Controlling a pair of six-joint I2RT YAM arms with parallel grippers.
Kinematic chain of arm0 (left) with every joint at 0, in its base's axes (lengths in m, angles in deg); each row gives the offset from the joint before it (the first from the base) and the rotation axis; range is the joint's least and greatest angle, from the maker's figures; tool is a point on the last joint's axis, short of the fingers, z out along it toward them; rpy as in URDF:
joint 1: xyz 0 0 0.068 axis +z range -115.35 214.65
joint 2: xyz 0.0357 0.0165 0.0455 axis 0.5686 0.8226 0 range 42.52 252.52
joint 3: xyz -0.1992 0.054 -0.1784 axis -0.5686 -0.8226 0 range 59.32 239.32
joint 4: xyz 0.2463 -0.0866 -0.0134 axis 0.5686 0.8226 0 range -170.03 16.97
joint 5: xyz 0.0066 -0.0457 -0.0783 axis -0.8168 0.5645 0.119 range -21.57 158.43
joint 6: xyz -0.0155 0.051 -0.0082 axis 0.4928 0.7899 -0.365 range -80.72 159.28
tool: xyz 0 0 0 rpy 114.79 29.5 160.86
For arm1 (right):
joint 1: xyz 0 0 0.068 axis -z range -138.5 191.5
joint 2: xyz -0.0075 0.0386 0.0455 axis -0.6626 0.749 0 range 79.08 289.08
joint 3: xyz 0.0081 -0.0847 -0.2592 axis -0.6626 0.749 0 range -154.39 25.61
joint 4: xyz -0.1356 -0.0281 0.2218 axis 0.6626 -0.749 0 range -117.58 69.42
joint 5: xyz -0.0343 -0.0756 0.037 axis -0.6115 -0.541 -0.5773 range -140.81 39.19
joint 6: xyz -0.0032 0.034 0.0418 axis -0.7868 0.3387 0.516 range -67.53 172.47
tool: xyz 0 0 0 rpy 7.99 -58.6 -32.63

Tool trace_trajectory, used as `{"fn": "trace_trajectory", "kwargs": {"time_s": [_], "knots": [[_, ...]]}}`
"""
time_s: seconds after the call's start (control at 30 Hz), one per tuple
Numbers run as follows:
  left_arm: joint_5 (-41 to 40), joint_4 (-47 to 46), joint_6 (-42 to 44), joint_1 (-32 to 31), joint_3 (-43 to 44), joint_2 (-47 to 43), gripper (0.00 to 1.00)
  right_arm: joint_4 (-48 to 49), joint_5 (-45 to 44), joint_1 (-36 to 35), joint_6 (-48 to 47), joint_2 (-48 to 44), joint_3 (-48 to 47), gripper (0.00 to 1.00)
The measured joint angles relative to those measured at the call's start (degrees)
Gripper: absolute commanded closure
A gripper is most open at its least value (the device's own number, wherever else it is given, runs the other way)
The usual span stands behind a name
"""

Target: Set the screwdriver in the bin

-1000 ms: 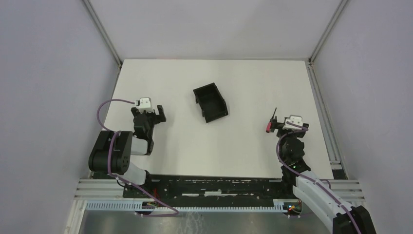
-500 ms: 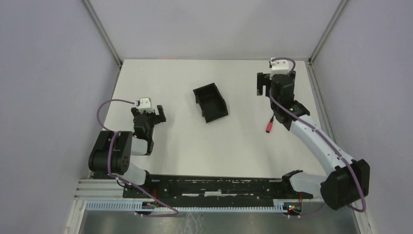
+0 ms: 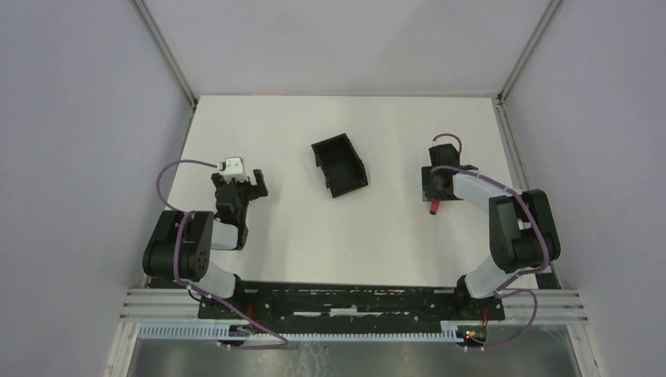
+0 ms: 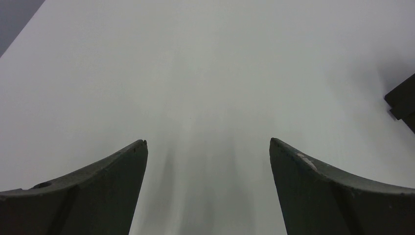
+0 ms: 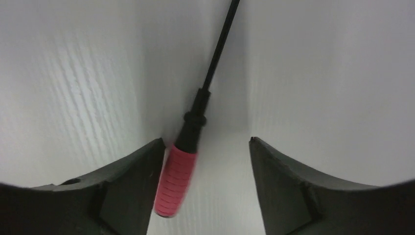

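The screwdriver (image 5: 176, 178), pink ribbed handle and thin black shaft, lies on the white table between the fingers of my right gripper (image 5: 205, 141). That gripper is open: its left finger touches the handle, while a gap separates the handle from the right finger. From above, only the pink handle end of the screwdriver (image 3: 433, 209) shows below the right gripper (image 3: 434, 188). The black bin (image 3: 339, 166) stands mid-table, left of it. My left gripper (image 4: 208, 142) is open and holds nothing, hovering low over bare table at the left (image 3: 239, 182).
A corner of the bin (image 4: 403, 100) shows at the right edge of the left wrist view. Grey walls and metal rails (image 3: 518, 161) border the white table (image 3: 314, 236). The right arm's elbow (image 3: 522, 228) is folded near the right rail.
My right arm pulled back from the far right of the table and came down over the screwdriver, its jaws narrowing. The left arm, bin and screwdriver stayed put.
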Motion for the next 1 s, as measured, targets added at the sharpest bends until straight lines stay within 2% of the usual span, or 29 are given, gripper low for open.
{"fn": "trace_trajectory", "kwargs": {"time_s": [0.1, 0.2, 0.23, 0.37, 0.5, 0.63, 0.77, 0.87, 1.0], "knots": [[0.0, 0.0, 0.0, 0.0, 0.0, 0.0, 0.0, 2.2, 2.7, 1.1, 1.1, 0.9, 2.9, 0.53], [0.0, 0.0, 0.0, 0.0, 0.0, 0.0, 0.0, 5.5, 5.5, 1.7, 1.6, 1.1, 4.2, 0.92], [0.0, 0.0, 0.0, 0.0, 0.0, 0.0, 0.0, 6.5, 6.7, 1.8, 2.0, 1.1, 4.5, 1.0], [0.0, 0.0, 0.0, 0.0, 0.0, 0.0, 0.0, 5.6, 7.8, 2.6, 1.2, 0.9, 3.8, 1.0], [0.0, 0.0, 0.0, 0.0, 0.0, 0.0, 0.0, -2.1, 8.9, 3.3, -0.5, 1.1, -1.6, 1.0], [0.0, 0.0, 0.0, 0.0, 0.0, 0.0, 0.0, -12.9, 10.7, 3.3, -3.4, 1.6, -17.6, 1.0], [0.0, 0.0, 0.0, 0.0, 0.0, 0.0, 0.0, -19.1, 11.6, 3.5, -5.7, 1.7, -33.9, 1.0], [0.0, 0.0, 0.0, 0.0, 0.0, 0.0, 0.0, -21.5, 12.2, 3.8, -6.1, 1.6, -40.5, 1.0], [0.0, 0.0, 0.0, 0.0, 0.0, 0.0, 0.0, -22.4, 13.5, 4.0, -4.8, 1.6, -42.5, 1.0]]}}
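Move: Just under the right hand lies the screwdriver, shaft pointing outward, its middle about 1 cm ahead, 1 cm to the left and 3 cm below; its red handle trails back between the open fingers. The bin stands some 33 cm to that hand's left and 10 cm farther out, roughly at its height. From the idle left hand the screwdriver lies about 65 cm to the right, 3 cm back and 7 cm below. Sinking a last 2.5 cm or so, the right hand shuts its nearly open fingers across the screwdriver, pinching it where the red handle meets the black collar. After a brief hold low down, it lifts quickly by about 23 cm while reaching some 9 cm forward, the fingertips tilting up and outward by roughly 15 degrees, grip kept. ##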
